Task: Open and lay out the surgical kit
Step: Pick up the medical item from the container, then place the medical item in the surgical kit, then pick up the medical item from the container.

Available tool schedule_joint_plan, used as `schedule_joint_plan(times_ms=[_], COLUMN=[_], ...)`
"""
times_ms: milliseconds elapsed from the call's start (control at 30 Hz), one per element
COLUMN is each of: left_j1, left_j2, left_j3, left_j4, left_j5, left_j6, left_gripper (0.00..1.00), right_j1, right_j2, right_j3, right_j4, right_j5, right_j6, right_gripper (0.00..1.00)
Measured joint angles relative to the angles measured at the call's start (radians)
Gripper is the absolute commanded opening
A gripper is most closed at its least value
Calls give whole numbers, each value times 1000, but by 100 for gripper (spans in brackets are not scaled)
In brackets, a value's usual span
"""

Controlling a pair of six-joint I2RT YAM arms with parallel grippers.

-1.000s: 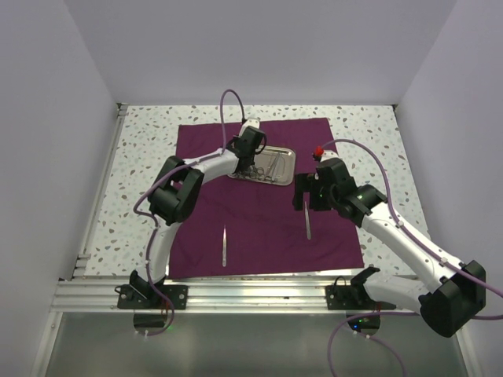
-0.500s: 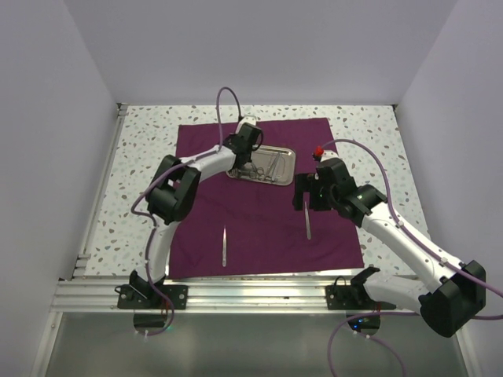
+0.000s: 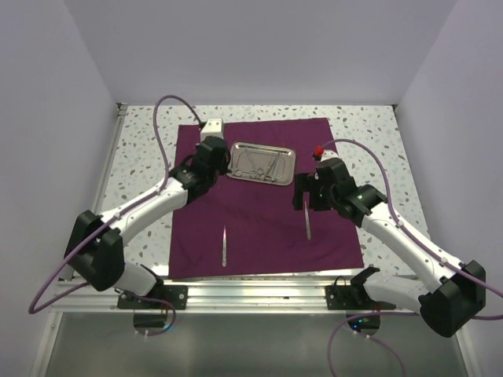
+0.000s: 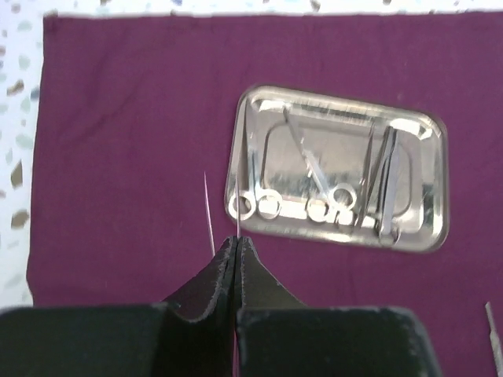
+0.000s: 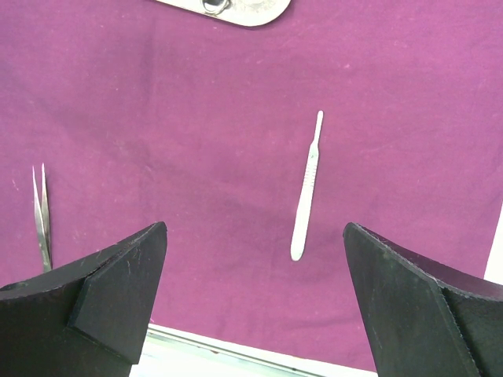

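Note:
The dark purple cloth (image 3: 259, 212) lies spread flat. The steel tray (image 3: 288, 165) sits at its far middle and holds several ring-handled scissors and forceps (image 4: 330, 200). My left gripper (image 3: 206, 161) hovers left of the tray (image 4: 436, 181). In the left wrist view it (image 4: 237, 239) is shut on a thin steel instrument (image 4: 237, 216) that pokes out past the tips. My right gripper (image 3: 306, 196) is open and empty above a steel scalpel handle (image 5: 306, 188), which also shows in the top view (image 3: 308, 224). Tweezers (image 3: 224, 247) lie near the cloth's front left; they also show in the right wrist view (image 5: 41, 220).
The speckled table (image 3: 141, 141) shows around the cloth. White walls close off the left, back and right. An aluminium rail (image 3: 251, 292) runs along the near edge. The tray's corner (image 5: 236, 8) shows at the top of the right wrist view.
My left arm has swung left from over the tray's left end to the cloth beside it, its gripper shut. The right arm and the laid-out tools have not moved.

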Motion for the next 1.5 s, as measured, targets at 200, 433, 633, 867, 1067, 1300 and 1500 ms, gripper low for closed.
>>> schedule_joint_plan(times_ms=[200,433,633,867,1067,1300,1500], left_j1=[-119,-218,-229,-239,-239,-240,-240], left_j2=[-136,-140,-136,-220,-526,-827,-789], left_j3=[-335,-544,-597,-647,-669,-723,-735], left_j4=[0,11,68,89,-46,-122,-146], left_j5=[-44,-53,-52,-29,-37,-42,-24], left_j6=[-137,-271,-330,-344,-336,-332,-319], left_gripper=[0,1,54,67,75,81,80], right_j1=[0,0,0,0,-4,-26,-37], right_j2=[11,74,206,503,774,997,1060], right_j3=[0,4,69,281,538,733,780], right_j4=[17,71,113,156,162,139,108], right_j5=[-26,-75,-69,-13,38,75,104], right_j6=[2,25,66,115,130,152,172], right_gripper=[98,98,93,74,66,57,55])
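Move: The left hand, closed on fine tweezers, takes them to cloth some 15 cm back, 2 cm left and 17 cm down, just left of the tweezers already laid out there. The tray's middle is about 11 cm ahead of it and 11 cm right. The right hand, empty, goes for the instruments at the tray's right end, some 22 cm ahead, 9 cm left and 14 cm down. The scalpel handle lies 8 cm ahead and 2 cm right; the tray scissors, 23 cm ahead and 13 cm left. Left lowers the tweezers 17 cm, drawing back, opens, rises; right reaches 20 cm forward, also left, sinking, narrowing over instruments. ##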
